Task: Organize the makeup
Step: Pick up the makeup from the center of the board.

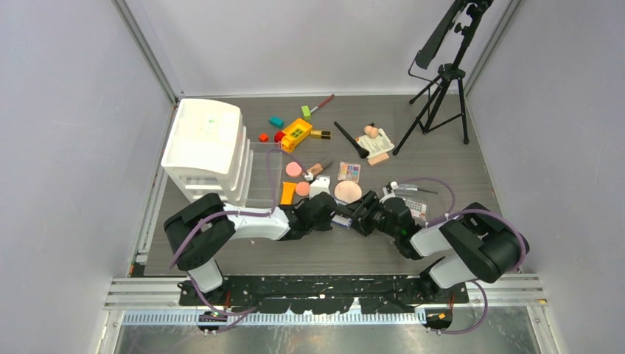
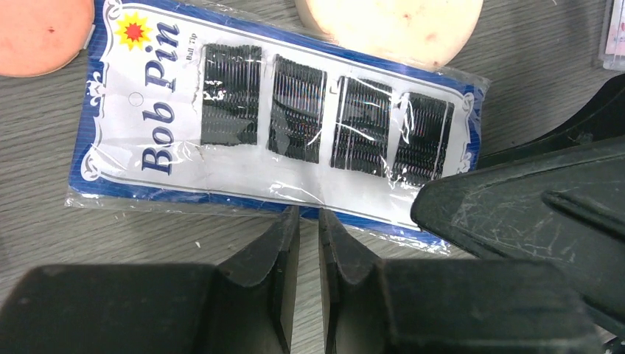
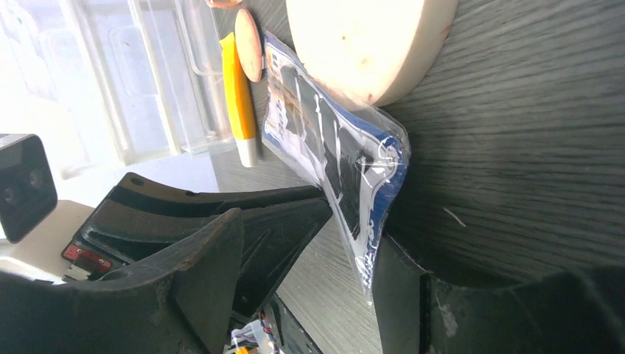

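Observation:
A blue and white card of bob pins point(image 2: 280, 125) lies on the table in front of both arms, just below the round peach compact point(image 2: 390, 26). My left gripper point(image 2: 308, 217) stands at the card's near edge, its jaws drawn together to a thin slit with only table showing in it. My right gripper point(image 3: 306, 232) is open around the card's point(image 3: 332, 147) right end, which curls up against one finger. More makeup lies beyond: an orange tube point(image 1: 287, 192), pink compacts point(image 1: 293, 169), an eyeshadow palette point(image 1: 348, 172) and a black brush point(image 1: 351, 139).
A white drawer unit point(image 1: 203, 144) stands at the left with a clear drawer point(image 1: 262, 173) pulled out. A yellow and red toy brick point(image 1: 296, 134) and small blocks lie at the back. A tripod point(image 1: 442, 81) stands at the back right. Another palette point(image 1: 414, 206) sits by my right arm.

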Controlling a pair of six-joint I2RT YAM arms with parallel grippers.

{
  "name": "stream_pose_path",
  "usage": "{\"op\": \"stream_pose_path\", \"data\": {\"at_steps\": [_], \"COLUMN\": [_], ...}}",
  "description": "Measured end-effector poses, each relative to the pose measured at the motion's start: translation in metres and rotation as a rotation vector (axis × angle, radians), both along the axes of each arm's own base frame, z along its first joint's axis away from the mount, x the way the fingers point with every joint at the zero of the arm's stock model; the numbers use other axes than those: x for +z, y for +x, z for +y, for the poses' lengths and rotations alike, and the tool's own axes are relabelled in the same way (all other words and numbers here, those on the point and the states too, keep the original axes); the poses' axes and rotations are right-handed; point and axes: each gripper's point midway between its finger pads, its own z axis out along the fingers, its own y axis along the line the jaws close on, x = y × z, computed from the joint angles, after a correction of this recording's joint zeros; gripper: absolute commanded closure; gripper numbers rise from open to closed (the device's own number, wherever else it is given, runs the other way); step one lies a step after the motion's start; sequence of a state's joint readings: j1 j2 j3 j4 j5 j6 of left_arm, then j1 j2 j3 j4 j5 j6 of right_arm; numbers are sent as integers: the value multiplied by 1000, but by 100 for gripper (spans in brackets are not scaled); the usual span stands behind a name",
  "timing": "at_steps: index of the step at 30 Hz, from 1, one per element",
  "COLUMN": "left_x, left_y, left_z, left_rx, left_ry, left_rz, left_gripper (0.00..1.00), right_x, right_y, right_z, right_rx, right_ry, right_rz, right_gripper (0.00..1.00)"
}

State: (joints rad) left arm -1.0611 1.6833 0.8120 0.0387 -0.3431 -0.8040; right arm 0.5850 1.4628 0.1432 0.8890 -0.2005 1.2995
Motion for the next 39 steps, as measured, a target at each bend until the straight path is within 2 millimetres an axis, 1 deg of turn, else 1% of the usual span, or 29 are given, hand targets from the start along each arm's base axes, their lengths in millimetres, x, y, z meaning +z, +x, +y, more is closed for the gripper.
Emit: {"op": "stream_pose_path", "data": {"at_steps": [2,4,7,9,13,15,18,20,21,23,24,26,28,29,31,34,37,38,39], "left_x": [0,0,0,0,1,2,2,7,12,31,44,77,107,118,139,159,181,190,206], "left_y": [0,1,2,2,1,-4,-15,-21,-22,-25,-24,-21,-17,-15,-11,-7,-8,-9,-9], "left_z": [-2,-4,-6,-6,-4,2,20,30,33,39,41,42,41,41,42,48,65,73,82], "left_rx": [-2,-4,-5,-5,-1,-1,-5,-11,-14,-20,-22,-12,-7,-7,-3,1,3,2,7], "left_ry": [-4,-8,-12,-12,-14,-3,49,84,91,94,80,25,-28,-41,-41,-20,2,13,16], "left_rz": [1,0,-1,-1,2,9,38,54,54,39,20,-34,-87,-106,-133,-173,-217,-237,-269], "left_gripper": [82,83,84,84,81,81,81,78,74,69,68,68,70,71,69,65,61,61,60], "right_x": [2,7,10,8,2,0,-4,-8,-9,-11,-11,-8,-1,3,14,31,52,62,77], "right_y": [0,1,3,3,4,5,5,3,3,2,2,2,2,3,6,7,8,9,11], "right_z": [-1,-1,-2,-3,-4,-4,-4,-5,-6,-7,-7,-7,-7,-6,-4,-5,-8,-8,-9], "right_rx": [-10,-17,-23,-24,-21,-16,-8,0,1,3,2,3,10,14,23,32,44,48,53], "right_ry": [8,16,13,-3,-41,-54,-75,-95,-99,-109,-113,-114,-111,-112,-113,-117,-148,-161,-179], "right_rz": [2,-10,-22,-19,-5,-5,2,8,8,13,15,13,-6,-17,-49,-100,-152,-176,-207], "right_gripper": [37,42,56,66,74,81,89,91,92,94,96,97,98,99,100,100,100,100,100]}}
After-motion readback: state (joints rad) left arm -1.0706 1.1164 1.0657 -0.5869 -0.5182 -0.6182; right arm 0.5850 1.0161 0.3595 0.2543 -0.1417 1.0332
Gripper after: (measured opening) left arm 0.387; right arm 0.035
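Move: The right fingers stand open at the right end of the Bob Pin pack, whose middle lies about 6 cm to this hand's left, 1 cm ahead and 3 cm below. The round beige puff is some 6 cm ahead and 1 cm to its left, and the small pink disc some 13 cm to its left and 7 cm ahead. From the left hand, at the pack's near edge, the pack's middle lies about 3 cm ahead, 1 cm to the left and 1 cm lower. The right fingers shut on the right end of the Bob Pin pack, pinching it while that hand bobs up and down a centimetre or so, then raise it about 6 cm with a slight roll. The left fingertips, resting on the pack's near edge, first slide slightly left and back, then lift off and climb some 19 cm, ending 7 cm further left and a little more open. ##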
